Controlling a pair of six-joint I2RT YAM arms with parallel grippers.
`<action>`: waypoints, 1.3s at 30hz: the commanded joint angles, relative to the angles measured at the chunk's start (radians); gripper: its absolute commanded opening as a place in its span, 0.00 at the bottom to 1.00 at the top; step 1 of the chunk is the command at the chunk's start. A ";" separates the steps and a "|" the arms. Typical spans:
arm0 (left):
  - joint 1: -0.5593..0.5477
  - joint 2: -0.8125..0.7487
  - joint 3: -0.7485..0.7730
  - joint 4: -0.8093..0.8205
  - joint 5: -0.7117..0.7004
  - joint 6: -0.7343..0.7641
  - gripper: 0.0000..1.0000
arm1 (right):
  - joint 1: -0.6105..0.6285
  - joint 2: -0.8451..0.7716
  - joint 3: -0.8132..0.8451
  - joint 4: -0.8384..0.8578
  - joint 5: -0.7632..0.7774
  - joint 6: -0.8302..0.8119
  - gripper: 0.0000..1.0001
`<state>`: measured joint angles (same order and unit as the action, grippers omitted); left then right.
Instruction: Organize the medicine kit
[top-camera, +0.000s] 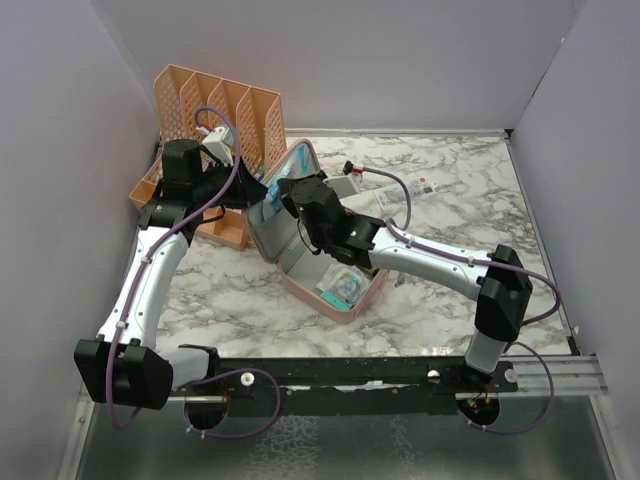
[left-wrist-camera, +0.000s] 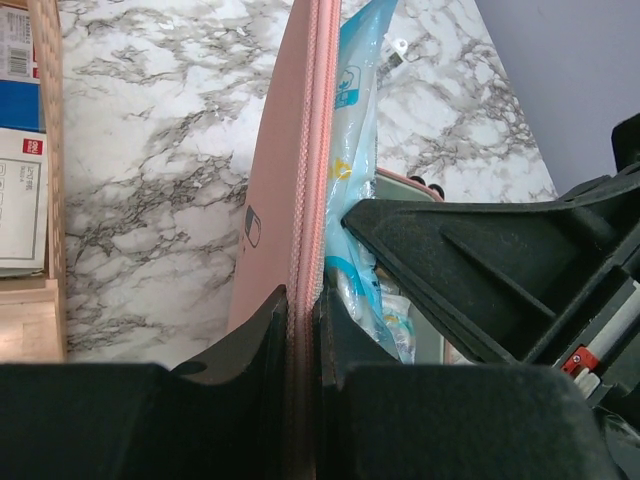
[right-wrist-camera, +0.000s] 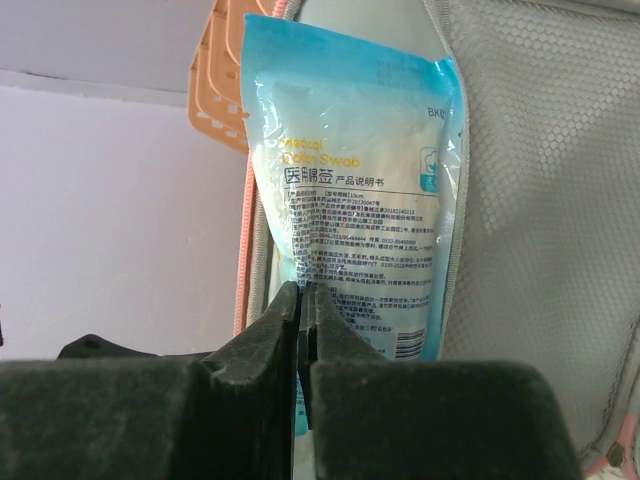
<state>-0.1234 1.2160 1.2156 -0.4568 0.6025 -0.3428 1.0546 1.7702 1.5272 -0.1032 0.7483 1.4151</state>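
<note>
The pink medicine kit (top-camera: 310, 300) lies open mid-table with its lid (left-wrist-camera: 270, 200) standing upright. My left gripper (left-wrist-camera: 303, 300) is shut on the lid's zip edge and holds it up; in the top view the left gripper (top-camera: 256, 190) sits at the lid's left side. A light-blue swab packet (right-wrist-camera: 350, 190) stands against the lid's lining beside a mesh pocket (right-wrist-camera: 540, 200). My right gripper (right-wrist-camera: 303, 292) is shut on the packet's lower left edge. From above, the right gripper (top-camera: 285, 190) is inside the open lid. The blue packet (left-wrist-camera: 355, 120) also shows behind the lid.
An orange perforated file rack (top-camera: 215, 110) stands at the back left, close behind the left arm, with boxes (left-wrist-camera: 20, 150) in it. Small packets (top-camera: 340, 285) lie in the kit's base. More packets (top-camera: 415, 190) lie on the marble behind the kit. Walls close in on three sides.
</note>
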 joint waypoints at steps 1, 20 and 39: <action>-0.013 0.013 0.024 -0.035 0.047 -0.002 0.00 | 0.004 -0.006 -0.102 0.119 0.029 -0.109 0.01; -0.013 -0.065 -0.019 -0.039 0.001 -0.007 0.00 | 0.002 -0.142 -0.268 0.351 -0.210 -0.202 0.01; -0.013 -0.113 -0.045 -0.040 0.007 0.014 0.00 | -0.051 -0.145 -0.177 0.103 -0.291 -0.315 0.37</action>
<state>-0.1326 1.1336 1.1851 -0.4881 0.5976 -0.3378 1.0317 1.6436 1.3067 0.0837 0.5282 1.1999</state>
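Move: The mesh pocket on the inside of the medicine kit's lid, where the swab pack is going, has its middle about 3 cm ahead of the right hand, 2 cm to its right and 8 cm below. The swab pack's middle is about 4 cm straight ahead, 1 cm lower; the open case tray lies roughly 8 cm back, 8 cm right and 20 cm down. From the left hand, the pocket is about 2 cm ahead, 6 cm right and 9 cm below. The swab pack is worked down towards the pocket: the right hand's shut fingertips press it down about 2 cm while drawing back, then rise some 3 cm, tilting up and swinging counter-clockwise, and sink again as the tilt eases. About 3 cm back from the start, the fingers part around the pack's near end. The left hand keeps pinching the raised lid rim, easing it back 2 cm. ##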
